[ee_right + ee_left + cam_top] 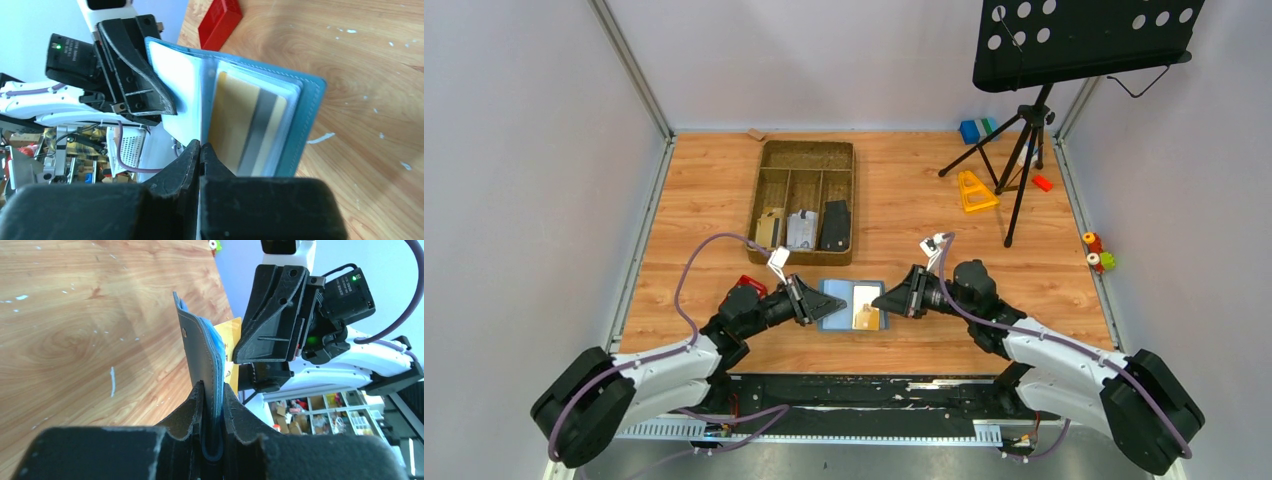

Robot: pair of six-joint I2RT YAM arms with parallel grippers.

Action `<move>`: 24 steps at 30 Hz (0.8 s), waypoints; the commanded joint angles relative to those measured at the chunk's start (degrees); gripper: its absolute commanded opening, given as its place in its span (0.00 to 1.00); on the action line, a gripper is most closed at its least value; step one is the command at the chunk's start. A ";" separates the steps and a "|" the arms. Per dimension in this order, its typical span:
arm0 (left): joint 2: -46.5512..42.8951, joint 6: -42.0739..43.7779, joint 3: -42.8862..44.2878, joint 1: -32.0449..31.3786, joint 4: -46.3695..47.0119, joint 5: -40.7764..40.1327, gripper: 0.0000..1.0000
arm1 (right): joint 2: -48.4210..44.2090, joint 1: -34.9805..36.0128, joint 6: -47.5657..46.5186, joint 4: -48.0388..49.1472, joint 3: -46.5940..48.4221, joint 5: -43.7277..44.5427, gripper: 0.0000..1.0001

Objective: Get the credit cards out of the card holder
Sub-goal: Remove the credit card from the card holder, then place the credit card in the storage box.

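The slate-blue card holder [837,294] is held open in the air between my two grippers over the near middle of the table. My left gripper [821,306] is shut on its left side. In the left wrist view its fingers [214,392] pinch the folded grey-blue cover [197,347], which stands edge-on. A gold credit card [865,306] with a grey stripe sits in the right half. In the right wrist view this card [240,127] shows inside a clear pocket of the card holder [302,120]. My right gripper [201,148] is pressed shut on the card.
A brown divided tray [808,146] stands behind the card holder, with a tan, a silver and a dark card in its near compartments. A red block [748,285] lies by my left arm. A tripod music stand [1027,150], a yellow triangle [975,190] and a blue-green block [976,129] stand back right.
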 commanded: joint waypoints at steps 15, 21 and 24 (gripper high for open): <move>-14.03 18.77 17.21 0.21 -60.85 -20.31 0.00 | 1.34 -2.15 -14.31 -15.61 14.49 11.80 0.00; -15.85 19.22 18.17 0.21 -69.66 -25.35 0.00 | 13.87 -2.08 -17.96 -17.49 28.85 13.53 0.00; -17.09 19.89 19.15 0.26 -75.04 -29.02 0.00 | 21.75 -2.11 -17.02 -14.46 34.47 10.45 0.00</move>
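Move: The gold card, its right edge already pinched by the right fingers, has its middle some 2 cm left of that hand and 1 cm back. The tray's middle lies about 30 cm ahead and 16 cm left, 11 cm below; the black case in it about 26 cm ahead, 8 cm left. From the left hand, the card holder it grips is centred about 2 cm right and 1 cm back; the gold card about 5 cm right and 1 cm back. The gold card, kept pinched, first eases 1–2 cm right and down with the right hand, then is carried about 10 cm forward, rising and edging left, towards the tray. The card holder stays gripped by its left cover while the left hand takes it some 8 cm left and then down, rolling about 40 degrees so its fingers point lower. ##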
